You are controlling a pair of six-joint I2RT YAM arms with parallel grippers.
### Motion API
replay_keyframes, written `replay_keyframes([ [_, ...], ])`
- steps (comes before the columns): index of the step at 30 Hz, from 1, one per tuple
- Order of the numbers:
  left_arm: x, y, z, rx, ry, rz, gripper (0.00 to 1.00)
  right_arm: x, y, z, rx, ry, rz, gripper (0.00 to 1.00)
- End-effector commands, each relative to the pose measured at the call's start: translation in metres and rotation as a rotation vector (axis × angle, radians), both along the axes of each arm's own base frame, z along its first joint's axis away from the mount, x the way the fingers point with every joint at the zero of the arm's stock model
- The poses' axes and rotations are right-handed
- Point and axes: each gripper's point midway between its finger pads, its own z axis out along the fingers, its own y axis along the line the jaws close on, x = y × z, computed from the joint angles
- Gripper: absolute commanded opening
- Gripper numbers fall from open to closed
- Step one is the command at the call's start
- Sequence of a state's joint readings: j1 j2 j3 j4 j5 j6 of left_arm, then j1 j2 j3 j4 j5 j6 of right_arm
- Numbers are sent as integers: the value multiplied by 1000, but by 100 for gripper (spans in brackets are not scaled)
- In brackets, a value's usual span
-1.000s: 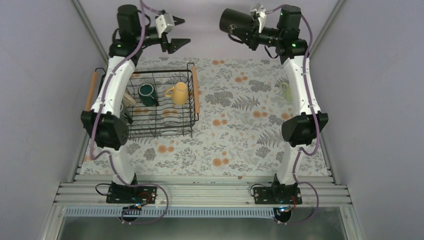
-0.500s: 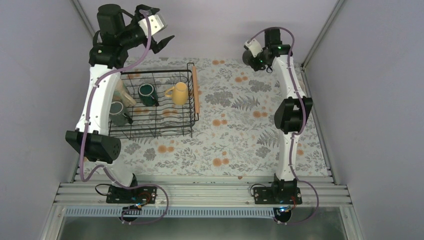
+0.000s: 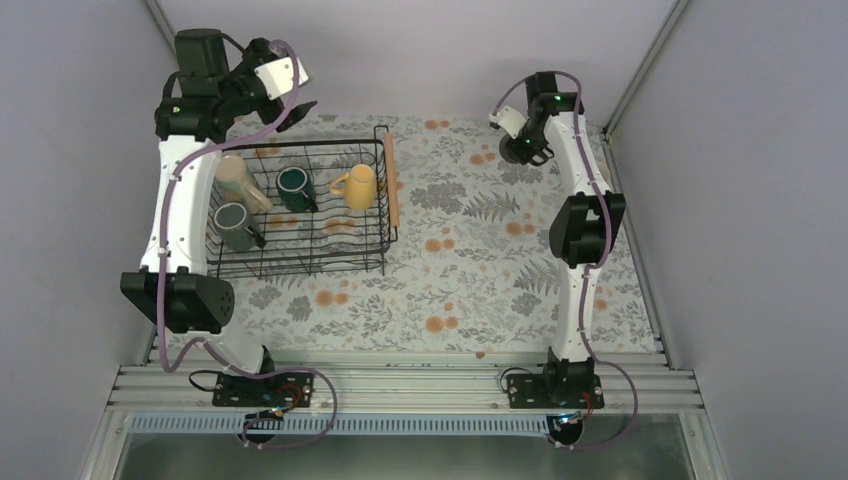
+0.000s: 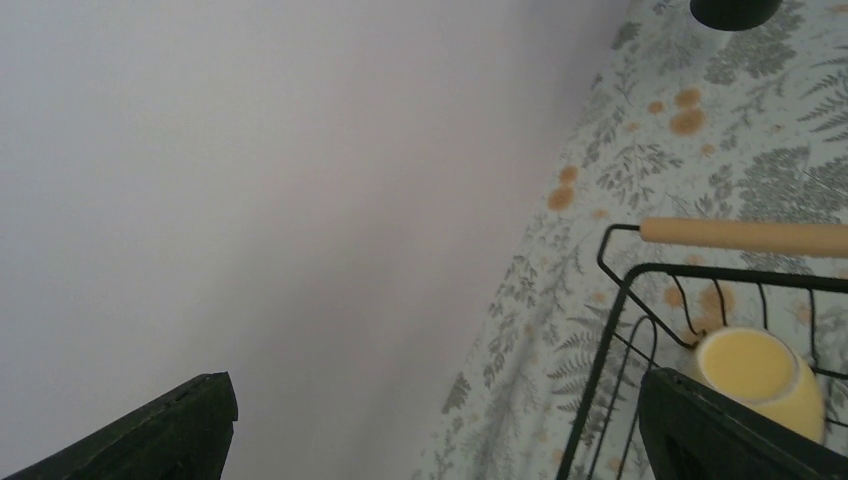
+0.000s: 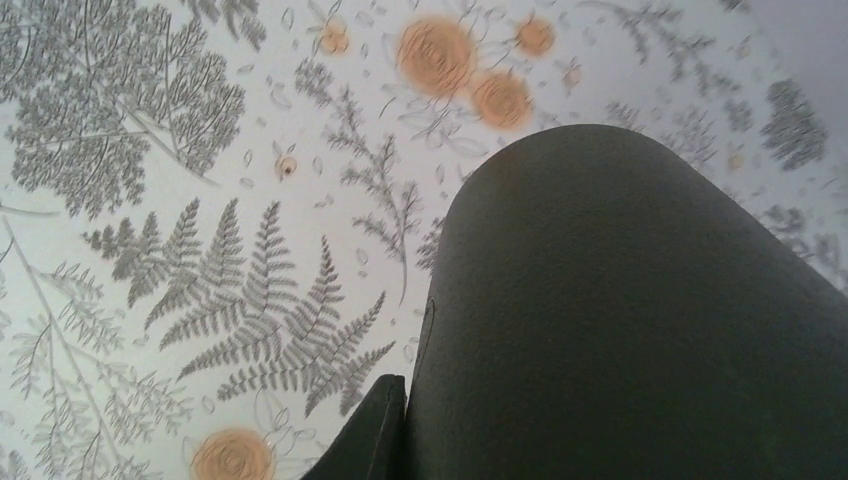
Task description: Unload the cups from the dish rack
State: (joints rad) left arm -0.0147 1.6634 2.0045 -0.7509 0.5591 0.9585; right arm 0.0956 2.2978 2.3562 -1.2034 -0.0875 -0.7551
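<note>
The dish rack (image 3: 322, 146) stands at the far left and holds a cream cup (image 3: 240, 180), a grey-green cup (image 3: 232, 222), a dark teal cup (image 3: 293, 185) and a yellow cup (image 3: 357, 185). My left gripper (image 3: 290, 95) hangs open and empty above the rack's back left corner. In the left wrist view the yellow cup (image 4: 760, 372) shows behind the rack wire (image 4: 612, 330). My right gripper (image 3: 517, 135) is shut on the wall of the black cup (image 5: 620, 320), low over the far right of the cloth. Only one finger (image 5: 375, 430) shows.
The rack's right wooden handle (image 3: 392, 180) borders the open flowered cloth (image 3: 470, 250) in the middle. The back wall (image 4: 250, 200) is close behind my left gripper. The right arm's elbow (image 3: 582, 225) stands over the right side of the table.
My right arm has lowered the black cup from high up to just over the far right cloth. My left arm has drawn back to the left and its jaws have opened wider.
</note>
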Motion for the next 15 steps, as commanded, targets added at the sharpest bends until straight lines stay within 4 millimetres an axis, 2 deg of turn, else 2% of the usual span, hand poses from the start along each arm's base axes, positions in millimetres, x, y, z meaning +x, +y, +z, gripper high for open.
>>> replay_keyframes([
  [1,-23,1,-8,32,27,-51,100,-9,-4,-1,-11,31,33,3],
  [7,-36,7,-24,57,62,-71,100,-24,-6,-26,-26,126,43,3],
  [15,-45,13,-42,50,90,-76,99,-29,-11,-59,-51,204,16,3],
])
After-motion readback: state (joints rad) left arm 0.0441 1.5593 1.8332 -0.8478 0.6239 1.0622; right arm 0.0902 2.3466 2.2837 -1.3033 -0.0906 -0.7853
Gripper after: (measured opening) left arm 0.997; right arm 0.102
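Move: The right hand holds the dark cup over bare table; its spot lies roughly 16 cm below and 5 cm back. To that hand's right, some 12 cm below, stand the pale green cup (12 cm right, 4 back) and cream cup (19 right, 2 back). The empty left hand has the green cup 35 cm below, 5 left; yellow 8 right, 1 ahead; grey-green 17 left, 10 back; beige 16 left, 1 ahead. Lower the right gripper about 5 cm towards the bare table while drawing it back some 3 cm, keeping the dark cup pinched and tipping the fingers about 10 degrees closer to straight down. Meanwhile sink the left gripper about 4 cm towards the rack, easing it back nearly as far and slightly left, fingers wide open and still pointing forward and right. ##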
